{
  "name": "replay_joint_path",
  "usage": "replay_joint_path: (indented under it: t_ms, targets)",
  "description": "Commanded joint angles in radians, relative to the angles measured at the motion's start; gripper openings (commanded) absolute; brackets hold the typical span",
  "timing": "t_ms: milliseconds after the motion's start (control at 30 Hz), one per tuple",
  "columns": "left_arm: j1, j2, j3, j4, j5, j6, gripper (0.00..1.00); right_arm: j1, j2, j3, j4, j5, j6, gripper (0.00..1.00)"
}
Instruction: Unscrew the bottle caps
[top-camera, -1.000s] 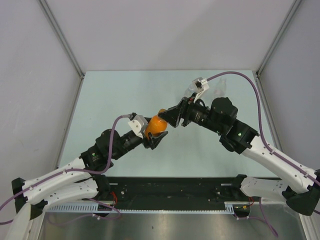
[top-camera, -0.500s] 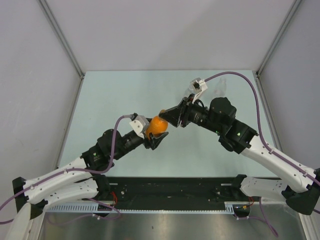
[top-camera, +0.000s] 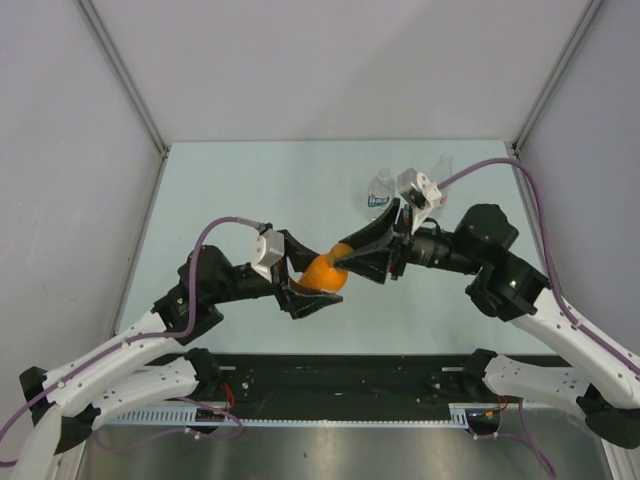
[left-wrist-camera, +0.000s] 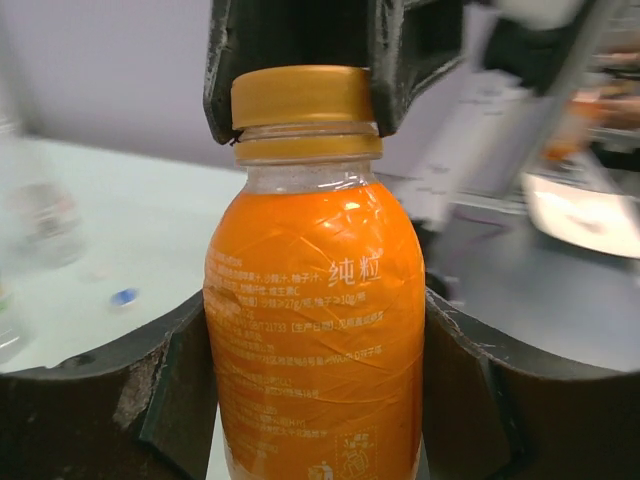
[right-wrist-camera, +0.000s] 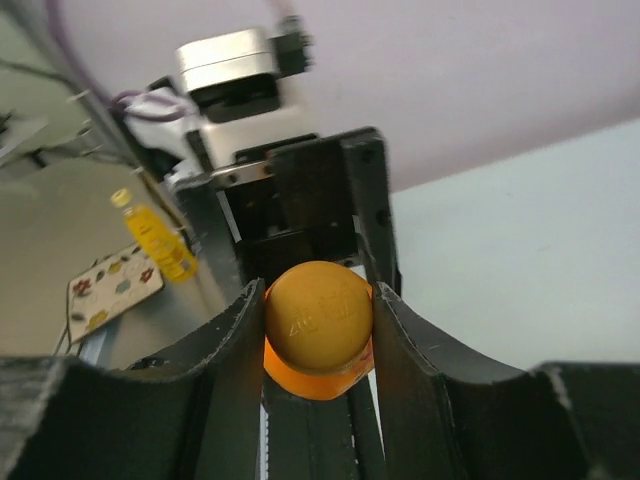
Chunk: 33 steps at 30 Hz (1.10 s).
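The squat orange bottle (top-camera: 322, 274) is held off the table between the two arms. My left gripper (left-wrist-camera: 318, 345) is shut on the bottle's body (left-wrist-camera: 315, 330), one finger on each side of the label. The orange cap (right-wrist-camera: 318, 313) sits on the neck, and my right gripper (right-wrist-camera: 318, 322) is shut on it from the sides. In the left wrist view the right gripper's fingers (left-wrist-camera: 398, 60) clamp the cap (left-wrist-camera: 300, 97) on both sides. Two clear bottles (top-camera: 380, 190) (top-camera: 441, 168) stand on the table at the back; their caps are too small to make out.
A blurred clear bottle (left-wrist-camera: 40, 225) stands on the table left of the held one, with a small blue-and-white speck (left-wrist-camera: 123, 296) lying near it. Grey walls close in the pale green table (top-camera: 250, 190) on three sides. A black rail (top-camera: 340, 375) runs along the near edge.
The right gripper has closed onto the orange cap. Both arms shifted, carrying the orange bottle slightly nearer and to the right, and the clear bottles behind the right arm now show.
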Motion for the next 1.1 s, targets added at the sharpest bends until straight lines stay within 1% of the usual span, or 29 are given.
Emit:
replay_joint_path:
  t_ms: [0,33,100,133,333,400,533,600,867,967,1000,1067]
  targets:
    - [0.016,0.054,0.097,0.134,0.53,-0.195,0.0,-0.011,-0.062,0.002,0.026,-0.292,-0.15,0.0]
    - [0.016,0.064,0.115,0.151,0.564,-0.227,0.0,-0.023,-0.068,0.002,0.019,-0.348,-0.156,0.0]
    - [0.016,0.088,0.124,0.176,0.631,-0.255,0.0,-0.028,-0.079,0.002,-0.01,-0.388,-0.187,0.0]
    - [0.016,0.094,0.121,0.221,0.648,-0.288,0.0,-0.028,-0.088,0.002,-0.021,-0.42,-0.199,0.0]
    - [0.016,0.148,0.12,0.396,0.734,-0.408,0.0,-0.025,-0.139,0.004,-0.086,-0.465,-0.279,0.0]
    - [0.016,0.163,0.126,0.394,0.74,-0.405,0.0,-0.026,-0.157,0.002,-0.09,-0.455,-0.283,0.0]
    - [0.016,0.197,0.158,0.28,0.763,-0.329,0.0,-0.048,-0.188,0.002,-0.077,-0.447,-0.287,0.0]
    - [0.016,0.208,0.163,0.253,0.776,-0.312,0.0,-0.074,-0.203,0.004,-0.051,-0.451,-0.27,0.0]
    - [0.025,0.225,0.17,0.162,0.788,-0.238,0.0,-0.141,-0.206,0.022,0.032,-0.516,-0.207,0.0]
    - [0.042,0.222,0.17,0.104,0.75,-0.192,0.0,-0.153,-0.213,0.027,0.034,-0.409,-0.204,0.0]
    - [0.05,0.21,0.17,0.084,0.725,-0.178,0.0,-0.157,-0.216,0.025,0.008,-0.257,-0.208,0.0]
    - [0.073,0.194,0.17,-0.002,0.608,-0.116,0.0,-0.155,-0.213,0.025,-0.027,-0.063,-0.224,0.0]
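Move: The cap sits between the right fingers, level with them; the orange bottle's body lies some 2 cm back, 4 cm left and 5 cm below. From the left hand, gripping that body, the cap is about 2 cm ahead, 4 cm right and 5 cm above. The small clear bottle stands roughly 32 cm ahead and 9 cm right of the right hand, the tall clear bottle 33 cm ahead and 24 cm right, both some 22 cm lower. Both hands swing back about 8 cm, twisting oppositely; the right draws the pinched cap right and up. ##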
